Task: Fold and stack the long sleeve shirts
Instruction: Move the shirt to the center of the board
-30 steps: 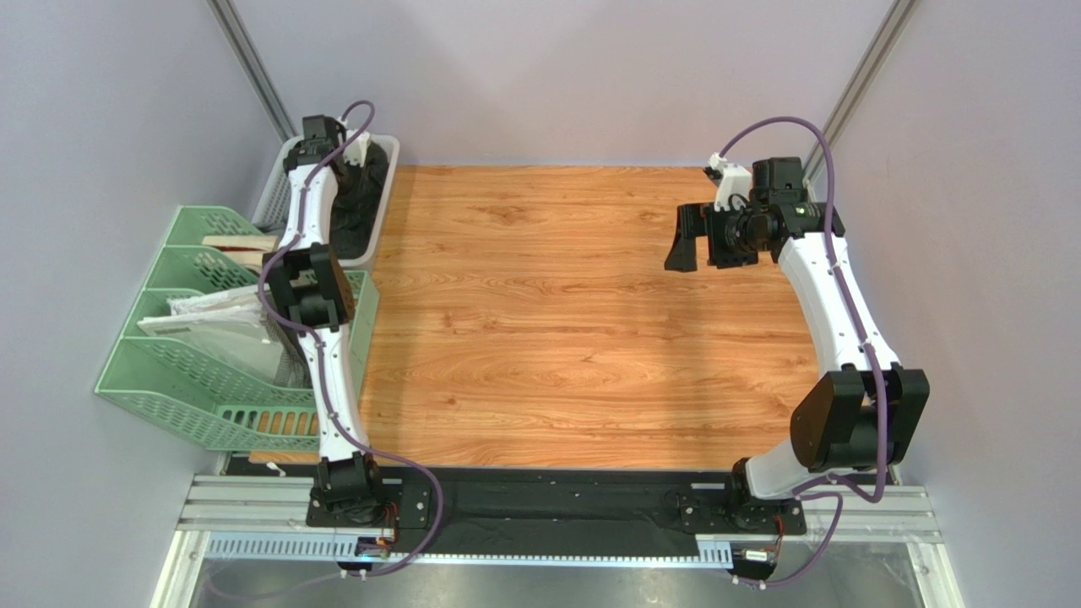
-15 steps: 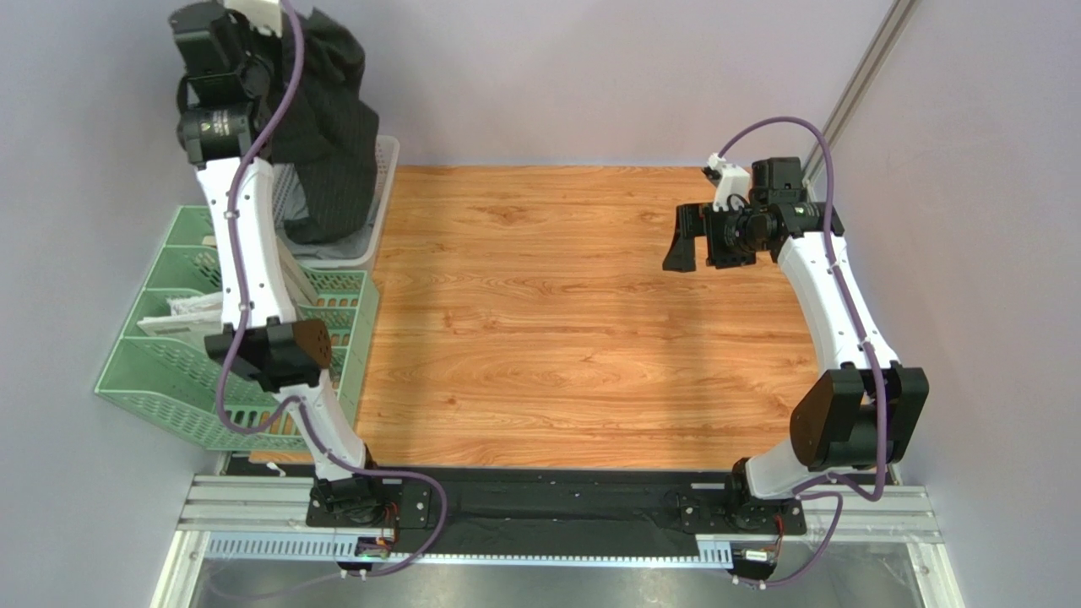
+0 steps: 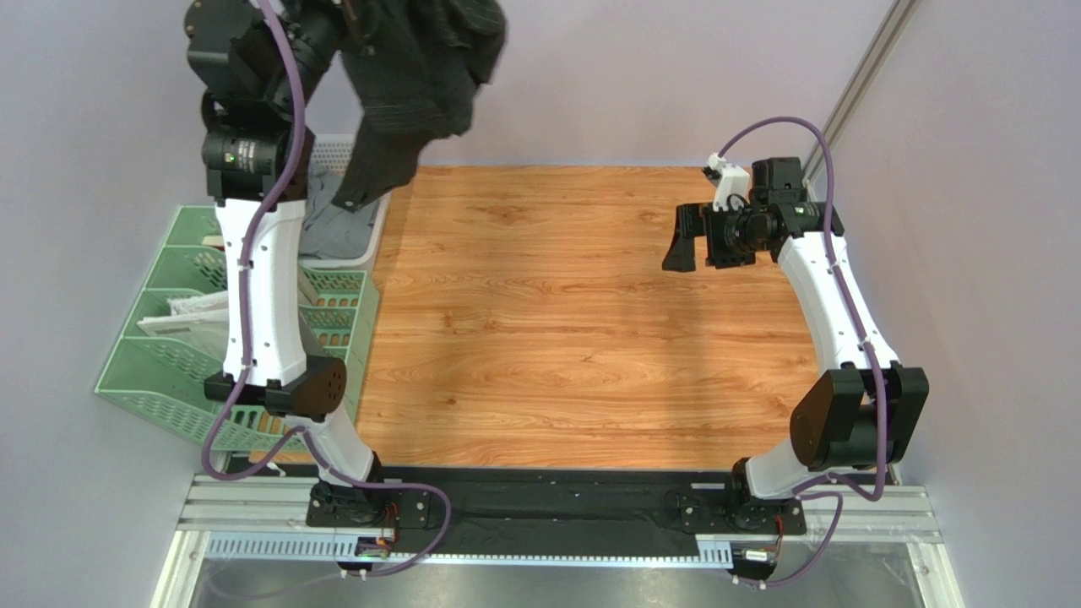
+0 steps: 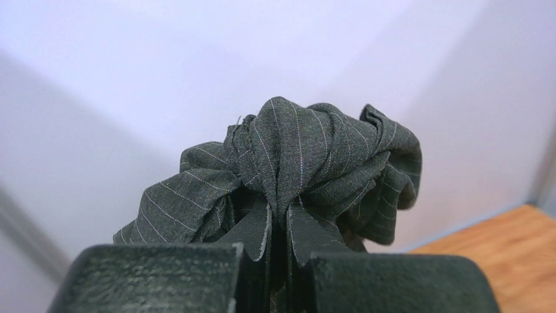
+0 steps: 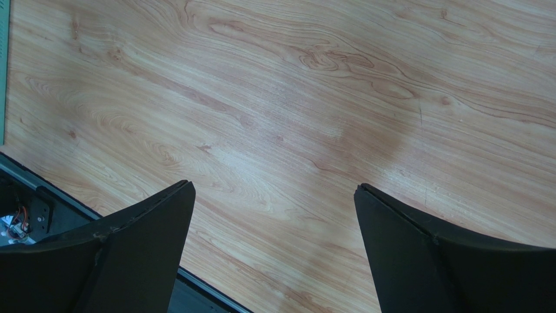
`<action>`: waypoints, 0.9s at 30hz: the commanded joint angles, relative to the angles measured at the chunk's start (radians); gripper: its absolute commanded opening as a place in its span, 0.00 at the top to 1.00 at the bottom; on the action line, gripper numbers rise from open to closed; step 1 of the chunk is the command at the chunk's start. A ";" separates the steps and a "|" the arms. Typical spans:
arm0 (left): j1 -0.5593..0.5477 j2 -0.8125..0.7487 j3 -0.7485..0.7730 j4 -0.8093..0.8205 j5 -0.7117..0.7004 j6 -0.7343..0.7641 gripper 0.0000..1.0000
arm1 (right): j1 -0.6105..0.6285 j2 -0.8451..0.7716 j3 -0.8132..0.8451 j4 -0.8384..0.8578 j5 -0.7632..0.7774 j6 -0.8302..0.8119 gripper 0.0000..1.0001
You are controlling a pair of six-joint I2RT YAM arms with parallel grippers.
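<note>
A charcoal pinstriped long sleeve shirt (image 3: 412, 70) hangs bunched in the air over the table's far left corner. Its lower end trails down toward the white basket (image 3: 327, 150). My left gripper (image 3: 345, 23) is raised high and shut on a gathered fold of it. In the left wrist view the fabric (image 4: 313, 150) bulges out above the gripper (image 4: 279, 218), with the jaws pinched on it. My right gripper (image 3: 685, 241) hovers above the table's far right, open. Only bare wood shows between its fingers (image 5: 274, 189).
More grey fabric (image 3: 333, 228) lies in the white basket at the far left. A green mesh file tray (image 3: 178, 361) with papers stands left of the wooden table (image 3: 571, 342). The table's black front rail (image 5: 26, 195) shows by the right gripper.
My left arm has risen out of the basket, pulled the shirt up and swung it right, toward the table. The right arm has not moved.
</note>
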 commanded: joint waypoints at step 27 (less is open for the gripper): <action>-0.110 -0.291 -1.166 -0.331 0.435 0.437 0.01 | -0.259 -0.094 -0.091 -0.153 -0.143 -0.211 0.00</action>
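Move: About 9 cm back, 39 cm to the right and some 62 cm below the left hand, which already grips the dark striped shirt high in the air, is the board center. The white basket stands about 15 cm ahead and 14 cm to this hand's left, the green rack about 12 cm back and 28 cm left, both nearly 60 cm below. From the open right hand the board center is about 23 cm left, 1 cm back and 20 cm down. Swinging the shirt rightward and back with a slight rise of about 8 cm, the left hand then whips down some 45 cm towards the board, tipping its fingers down and turning clockwise. On the way down the fingers open wide and let go of the shirt. The open right hand shifts about 10 cm right, away from the board center. ##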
